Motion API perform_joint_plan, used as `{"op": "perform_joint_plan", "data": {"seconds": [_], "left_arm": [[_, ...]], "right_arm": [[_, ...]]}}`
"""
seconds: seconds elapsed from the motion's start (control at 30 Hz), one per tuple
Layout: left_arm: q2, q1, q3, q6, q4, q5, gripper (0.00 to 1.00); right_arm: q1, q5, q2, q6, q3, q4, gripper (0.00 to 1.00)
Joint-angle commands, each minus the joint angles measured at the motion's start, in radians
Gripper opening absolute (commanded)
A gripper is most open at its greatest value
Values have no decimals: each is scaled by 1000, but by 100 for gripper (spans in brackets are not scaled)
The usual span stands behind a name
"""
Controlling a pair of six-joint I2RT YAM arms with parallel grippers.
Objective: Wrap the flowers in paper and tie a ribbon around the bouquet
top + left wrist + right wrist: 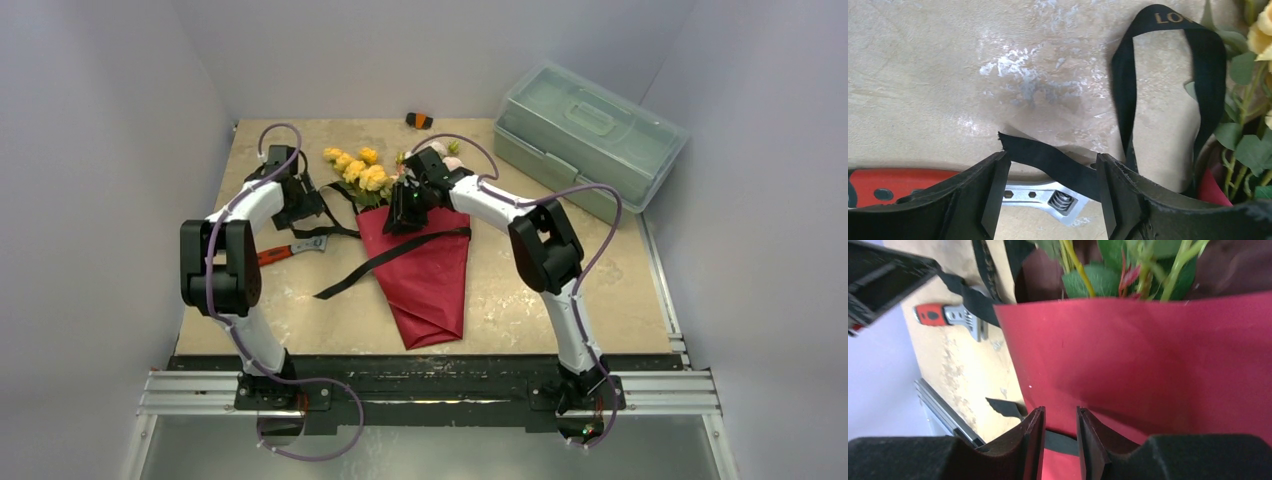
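Note:
The bouquet lies in mid-table, the dark red paper (425,280) rolled into a cone around the flowers (360,172), whose yellow blooms stick out at the far end. The black ribbon (390,258) crosses the cone slantwise, and another stretch loops left of the flowers. My left gripper (300,205) stands open left of the blooms. In its wrist view a loose ribbon (1048,160) end lies between the spread fingers of the left gripper (1052,157). My right gripper (1060,412) hovers over the paper (1148,355) near the cone's mouth, jaws narrowly apart, the ribbon (1060,442) passing beneath them.
An adjustable wrench (295,248) with a red handle lies just under my left gripper. A clear plastic toolbox (590,135) stands at the back right. A small black and orange object (419,120) sits by the far wall. White walls close in both sides.

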Motion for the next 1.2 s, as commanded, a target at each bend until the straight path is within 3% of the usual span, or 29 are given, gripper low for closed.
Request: {"op": "perform_joint_plan", "data": {"seconds": [0.0, 0.5, 0.6, 0.73, 0.9, 1.17], "left_arm": [[22, 4, 8, 6, 12, -46, 67], [91, 41, -42, -53, 11, -92, 60], [99, 41, -62, -52, 36, -83, 53], [122, 41, -76, -34, 78, -41, 22], [121, 41, -82, -3, 94, -30, 2], [-29, 41, 13, -14, 48, -32, 0]], "right_arm": [[-15, -43, -42, -2, 81, -8, 37], [-24, -47, -252, 5, 3, -41, 38], [-34, -41, -293, 9, -52, -39, 38], [-49, -34, -339, 9, -116, -40, 37], [-68, -13, -399, -7, -193, -49, 37], [-89, 34, -518, -11, -281, -71, 37]]}}
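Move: The ribbon's free left end lies about 3 cm to the left of my left hand, 1 cm back and 4 cm below. The wrench is just behind that end, some 5 cm back and 5 cm left of the hand. The ribbon loop is about 7 cm right and 5 cm ahead. From my right hand, that end is some 23 cm left and level, while the ribbon strip across the red paper lies about 7 cm back and 1 cm left. I lower my open left hand about 4 cm while easing 3 cm left, down onto the ribbon's free end beside the wrench. There I stop and shut the fingers, pinching the end close to the table. Meanwhile my right hand, fingers still part open, rises steeply some 12 cm off the paper, then swings right and a little back, sinking slightly. ##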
